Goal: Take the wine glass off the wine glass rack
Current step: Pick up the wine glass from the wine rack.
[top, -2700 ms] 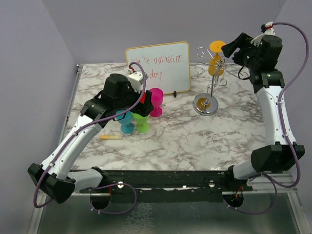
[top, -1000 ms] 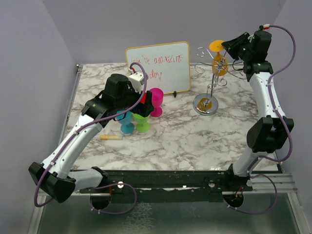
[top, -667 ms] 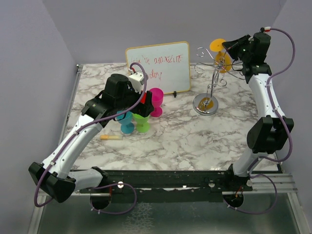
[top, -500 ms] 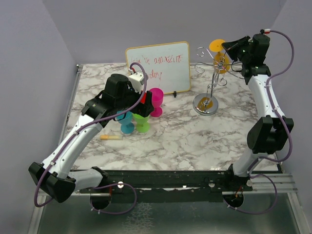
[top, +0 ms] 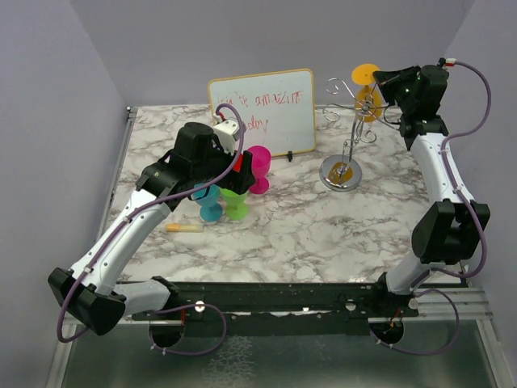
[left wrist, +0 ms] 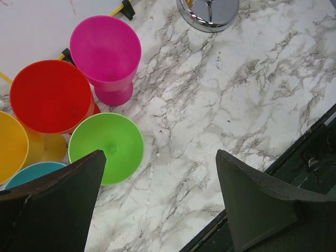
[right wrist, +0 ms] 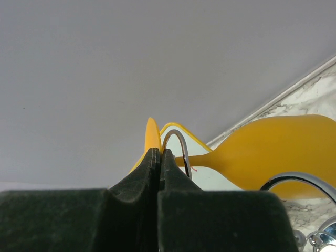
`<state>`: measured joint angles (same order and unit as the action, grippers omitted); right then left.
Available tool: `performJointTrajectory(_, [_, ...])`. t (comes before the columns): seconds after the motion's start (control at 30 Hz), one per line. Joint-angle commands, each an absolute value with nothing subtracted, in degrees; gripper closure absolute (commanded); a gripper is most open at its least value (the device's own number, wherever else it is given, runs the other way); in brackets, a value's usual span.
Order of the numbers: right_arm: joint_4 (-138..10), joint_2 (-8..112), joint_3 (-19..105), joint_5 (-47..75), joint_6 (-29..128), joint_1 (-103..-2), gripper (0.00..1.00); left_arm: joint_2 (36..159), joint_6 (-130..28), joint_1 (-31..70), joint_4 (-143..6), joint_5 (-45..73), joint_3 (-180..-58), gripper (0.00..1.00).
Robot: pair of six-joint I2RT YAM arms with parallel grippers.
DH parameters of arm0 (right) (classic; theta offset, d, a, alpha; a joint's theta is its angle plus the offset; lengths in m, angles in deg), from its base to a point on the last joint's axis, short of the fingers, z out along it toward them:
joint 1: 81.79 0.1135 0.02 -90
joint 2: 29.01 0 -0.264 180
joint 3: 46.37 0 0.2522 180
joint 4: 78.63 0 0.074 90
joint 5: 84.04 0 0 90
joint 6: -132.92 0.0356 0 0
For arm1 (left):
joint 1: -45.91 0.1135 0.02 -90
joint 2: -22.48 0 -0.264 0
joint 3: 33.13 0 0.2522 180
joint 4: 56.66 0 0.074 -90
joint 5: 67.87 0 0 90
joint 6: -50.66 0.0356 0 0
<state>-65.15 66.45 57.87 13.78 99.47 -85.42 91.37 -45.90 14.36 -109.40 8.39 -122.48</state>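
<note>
An orange wine glass (top: 361, 109) hangs upside down on the wine glass rack (top: 349, 149), a thin silver wire stand with a round shiny base. Its flat foot (top: 365, 73) points up. My right gripper (top: 382, 79) reaches in from the right at the top of the rack. In the right wrist view it (right wrist: 159, 152) is shut on the thin edge of the foot (right wrist: 153, 131), with the glass's bowl (right wrist: 283, 152) to the right and a rack wire loop (right wrist: 177, 140) just beside the fingers. My left gripper (left wrist: 160, 173) hangs open over the table, holding nothing.
Below the left gripper stand a pink glass (left wrist: 105, 50), a red one (left wrist: 51, 94), a green one (left wrist: 107, 147), an orange one (left wrist: 10, 147) and a blue one (left wrist: 31, 170). A whiteboard (top: 262, 109) leans at the back. A yellow marker (top: 184, 228) lies front left.
My right gripper has gone from partly open to shut on the foot of the orange glass and moved a little lower. The left arm has not moved.
</note>
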Motion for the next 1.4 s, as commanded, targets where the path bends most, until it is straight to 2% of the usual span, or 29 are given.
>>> performJointTrajectory(0.0, [-69.89, 63.34, 56.27, 7.79, 101.62, -85.36, 1.0, 91.83, -45.45, 14.67, -109.53, 8.19, -123.08, 0.12])
performJointTrajectory(0.3, [-72.01, 60.8, 52.81, 2.85, 102.42, -85.39, 0.99, 91.53, -45.91, 14.62, -109.53, 7.93, -122.37, 0.12])
performJointTrajectory(0.67, [-70.91, 63.2, 56.14, 2.26, 101.42, -85.32, 0.99, 91.46, -46.67, 14.62, -109.44, 7.52, -122.45, 0.12])
performJointTrajectory(1.37, [-67.46, 59.23, 53.92, -7.87, 97.95, -85.38, 0.99, 90.47, -46.81, 14.62, -109.45, 7.28, -122.23, 0.12])
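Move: The right fingers are already shut on the rim of the orange wine glass's foot; the upside-down glass's middle hangs about 7 cm below them, 1 cm ahead and 2 cm to the left. The steel hook around its stem is roughly 2 cm below, 1 cm ahead and 2 cm left, while the rack's round base stands about 36 cm below, 8 cm back and 2 cm left. From the idle left hand the glass lies some 28 cm ahead, 30 cm to the right and 2 cm higher. Keeping its pinch on the edge of the orange glass's foot, the right hand draws the glass about 5 cm to the right, away from the whiteboard, lifting it some 2–3 cm so that the stem is drawn up through the steel hook. Late on it also eases back about a centimetre or two, and over the whole pull the wrist swings clockwise by roughly 15 degrees, the fingers staying shut and the rack being pulled along by the glass. ##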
